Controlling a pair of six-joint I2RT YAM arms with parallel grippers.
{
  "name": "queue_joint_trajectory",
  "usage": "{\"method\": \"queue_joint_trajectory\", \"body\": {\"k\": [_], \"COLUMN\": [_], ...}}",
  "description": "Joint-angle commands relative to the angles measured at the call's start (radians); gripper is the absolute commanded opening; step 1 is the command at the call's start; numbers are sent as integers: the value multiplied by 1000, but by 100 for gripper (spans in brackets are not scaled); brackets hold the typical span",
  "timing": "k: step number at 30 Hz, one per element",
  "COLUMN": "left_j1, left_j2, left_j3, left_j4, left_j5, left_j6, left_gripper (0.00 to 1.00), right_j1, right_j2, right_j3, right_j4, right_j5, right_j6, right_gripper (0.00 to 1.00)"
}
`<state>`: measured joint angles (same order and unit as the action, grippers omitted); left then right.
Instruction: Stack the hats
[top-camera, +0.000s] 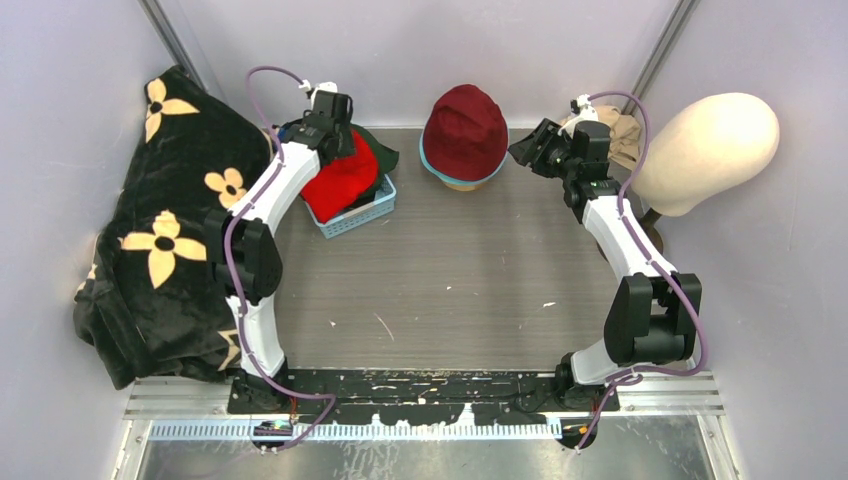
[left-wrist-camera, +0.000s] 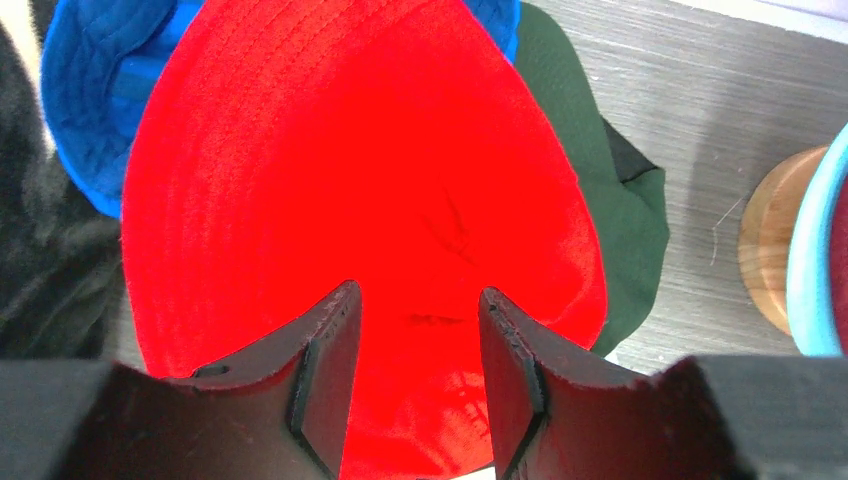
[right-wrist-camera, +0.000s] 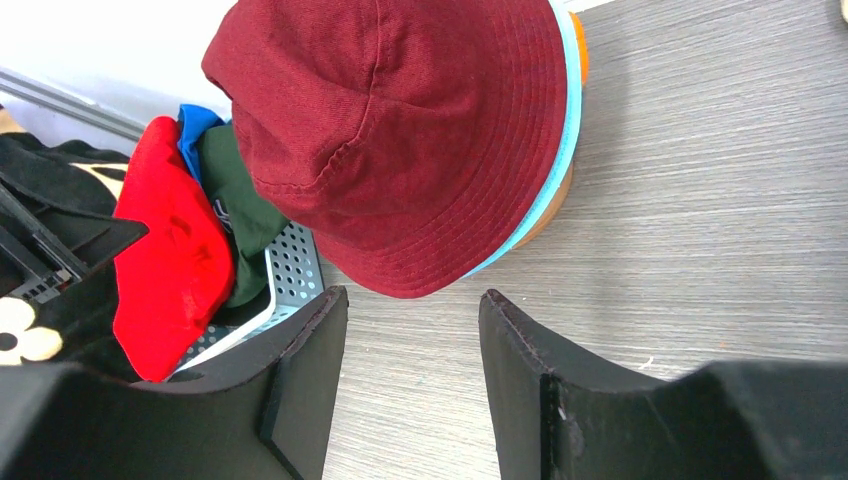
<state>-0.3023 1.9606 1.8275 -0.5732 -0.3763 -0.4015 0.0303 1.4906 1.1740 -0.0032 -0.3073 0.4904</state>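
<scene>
A dark red bucket hat (top-camera: 465, 130) tops a stack on a wooden stand, with a teal brim (right-wrist-camera: 562, 150) and an orange edge (right-wrist-camera: 580, 50) showing under it. A bright red hat (top-camera: 340, 180) lies on top of a blue hat (left-wrist-camera: 90, 90) and a dark green cap (left-wrist-camera: 610, 190) in a pale blue basket (top-camera: 355, 215). My left gripper (top-camera: 343, 148) is open, its jaws right over the bright red hat (left-wrist-camera: 340, 170), nothing between them. My right gripper (top-camera: 522, 150) is open and empty, just right of the stack, pointing at the dark red hat (right-wrist-camera: 400, 130).
A black blanket with tan flowers (top-camera: 160, 230) covers the left side. A cream head form (top-camera: 715, 150) stands at the far right, with a beige cloth (top-camera: 622, 135) behind my right arm. The basket's perforated wall (right-wrist-camera: 290, 265) is left of the stack.
</scene>
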Motion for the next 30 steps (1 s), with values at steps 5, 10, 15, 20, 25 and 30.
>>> {"method": "queue_joint_trajectory", "body": {"k": [5,10,15,20,25,30], "left_j1": [20,21,22,21,21,21], "left_j2": [74,100,101,117,146,150], "left_j3": [127,156,140,131,168,158], "left_j4": [0,-27,-44,-56,-109,-114], "left_j5": [64,69,69,61,50,45], "left_j6": [-37,-75,-115,-123,-133,-137], "left_gripper": [48,48,48,48,49,48], "right_j1": [-1,-1,-1,-1,-1,-1], "right_j2": [-17,-16,-18,-20,-20,-20], "right_j3": [10,2,-5,-18,-24,-29], "right_j4": [34,38,42,50,57,64], "right_j5": [-6,-3,-3,-6,-7,-10], "right_j6": [-17,-17,-15,-13,-9,-3], "right_gripper": [56,56,56,56,56,56]}}
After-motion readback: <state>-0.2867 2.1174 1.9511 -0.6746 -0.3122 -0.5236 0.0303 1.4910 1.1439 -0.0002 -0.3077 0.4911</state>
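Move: From the left hand, the bright red hat in the basket lies about 8 cm below, 3 cm back and 1 cm left. The green hat under its edge is about level and 6 cm right, and the blue hat some 11 cm left and 2 cm ahead, both about 9 cm below. The red hat is roughly 36 cm left of the right hand, 4 cm back and 13 cm lower. The open left hand edges forward, then sinks some 5 cm towards the red hat, fingers tipping down. ##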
